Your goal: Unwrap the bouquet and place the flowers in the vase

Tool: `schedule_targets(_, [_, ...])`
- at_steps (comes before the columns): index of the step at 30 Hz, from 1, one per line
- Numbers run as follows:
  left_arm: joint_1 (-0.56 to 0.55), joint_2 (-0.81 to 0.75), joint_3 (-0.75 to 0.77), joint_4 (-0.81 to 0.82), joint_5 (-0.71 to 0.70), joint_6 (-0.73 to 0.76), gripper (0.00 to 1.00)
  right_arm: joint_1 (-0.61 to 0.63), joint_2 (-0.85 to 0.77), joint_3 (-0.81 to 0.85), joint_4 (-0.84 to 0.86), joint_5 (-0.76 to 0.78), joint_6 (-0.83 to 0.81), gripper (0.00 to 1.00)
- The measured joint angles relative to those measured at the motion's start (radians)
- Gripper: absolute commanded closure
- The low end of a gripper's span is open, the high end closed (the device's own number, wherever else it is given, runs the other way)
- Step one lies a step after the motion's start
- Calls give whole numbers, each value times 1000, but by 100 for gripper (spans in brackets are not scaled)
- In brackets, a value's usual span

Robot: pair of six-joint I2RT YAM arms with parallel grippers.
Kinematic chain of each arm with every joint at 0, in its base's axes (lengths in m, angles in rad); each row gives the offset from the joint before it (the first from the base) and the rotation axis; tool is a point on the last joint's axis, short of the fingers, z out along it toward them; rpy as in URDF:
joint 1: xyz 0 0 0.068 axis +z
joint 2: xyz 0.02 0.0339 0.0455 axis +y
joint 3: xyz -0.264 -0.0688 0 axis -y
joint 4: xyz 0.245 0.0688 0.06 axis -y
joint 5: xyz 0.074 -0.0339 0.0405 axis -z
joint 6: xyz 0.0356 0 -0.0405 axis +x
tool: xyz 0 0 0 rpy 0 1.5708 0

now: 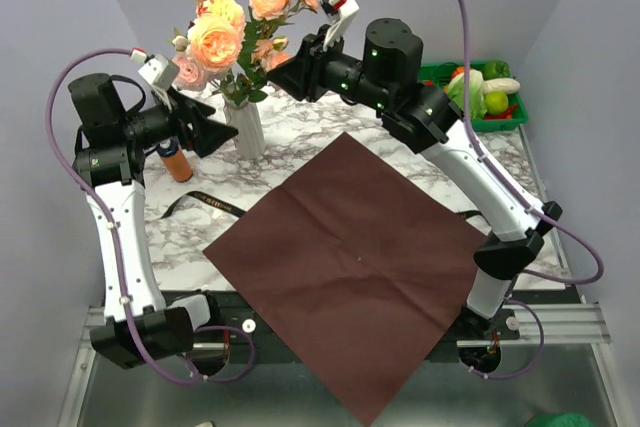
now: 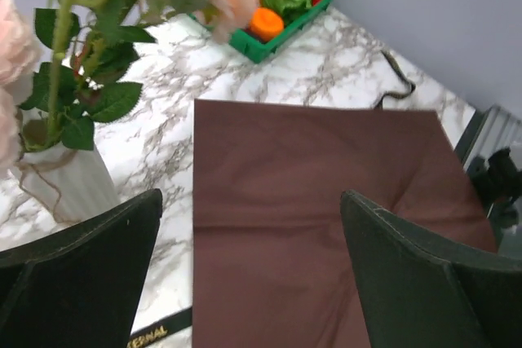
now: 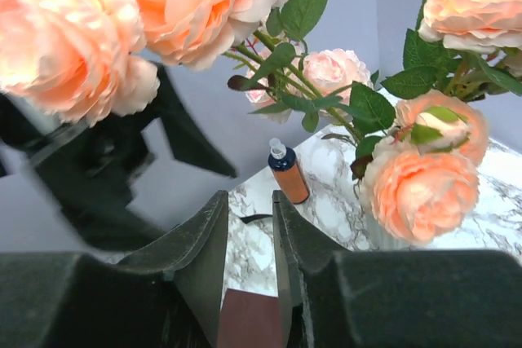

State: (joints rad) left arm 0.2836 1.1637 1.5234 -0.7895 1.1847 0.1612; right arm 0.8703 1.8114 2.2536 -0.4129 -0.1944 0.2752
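Observation:
The flowers (image 1: 235, 27), peach and pink roses with green leaves, stand with their stems in the white ribbed vase (image 1: 247, 127) at the back of the table. The dark red wrapping paper (image 1: 350, 257) lies flat and unfolded in the middle, and the black ribbon (image 1: 205, 202) lies loose left of it. My left gripper (image 1: 203, 127) hovers just left of the vase, open wide, with only paper (image 2: 310, 201) showing between its jaws (image 2: 251, 197). My right gripper (image 1: 285, 72) sits beside the blooms on their right. Its jaws (image 3: 249, 197) stand narrowly open with nothing between them.
A small orange bottle (image 1: 176, 162) with a whitish clear cap stands left of the vase, close under my left arm. A green crate of vegetables (image 1: 485, 97) sits at the back right corner. The paper's near corner hangs over the table's front edge.

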Motion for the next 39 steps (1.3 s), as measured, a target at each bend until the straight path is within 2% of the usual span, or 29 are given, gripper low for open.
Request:
schedule_targets(2, [-16,20,-82,233,-6,-191,1,0,-46,-42,-3,14,-8,66])
schedule_targets(5, [-82,135,-18,435,-47,-364,1,0,-122,-118,-13,32,-18,66])
schedule_targets(8, [-124,212,52,562,-96,-447,1,0,-203,-208,-28,53,-32,66])
schedule_targets(14, [-156,263,162,660,-215,-509,1,0,-309,-324,-38,82,-57,68])
schedule_targets(20, [-168,314,329,632,-376,-472,1,0,-349,-426,-39,92,-60,66])
schedule_targets(27, [-176,245,277,483,-388,-343,1,-18,-392,-537,-43,122,-50,61])
schedule_targets(33, [-173,62,200,268,-436,-200,1,-71,-472,-612,-59,151,-14,52])
schedule_targets(37, [-124,-14,197,173,-463,-144,1,-78,-517,-639,-103,206,-11,37])
schedule_targets(39, [-82,-40,174,137,-471,-126,1,-78,-527,-651,-138,246,-3,33])
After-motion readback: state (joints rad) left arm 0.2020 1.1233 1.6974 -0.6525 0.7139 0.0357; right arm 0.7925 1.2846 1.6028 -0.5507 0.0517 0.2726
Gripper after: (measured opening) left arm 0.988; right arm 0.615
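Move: Above the left hand, some 14 cm up and 7 cm ahead, hangs the leaning big rose; the pink rose is about 12 cm ahead and 4 cm left, slightly higher than the hand. Their vase stands roughly 21 cm ahead, 3 cm right and 25 cm below, the orange bottle 13 cm ahead, 16 cm left and well below. From the right hand the leaning rose is about 3 cm ahead, 12 cm left and 5 cm up. Reaching forward and up under the leaning rose, the wide-open left hand travels about 13 cm each way, tipping its fingers up, then draws back some 10 cm and sinks a little, turning counter-clockwise. Meanwhile the empty right hand pulls about 15 cm right, away from the flowers, drops some 9 cm, turns clockwise and opens wider at the end. ##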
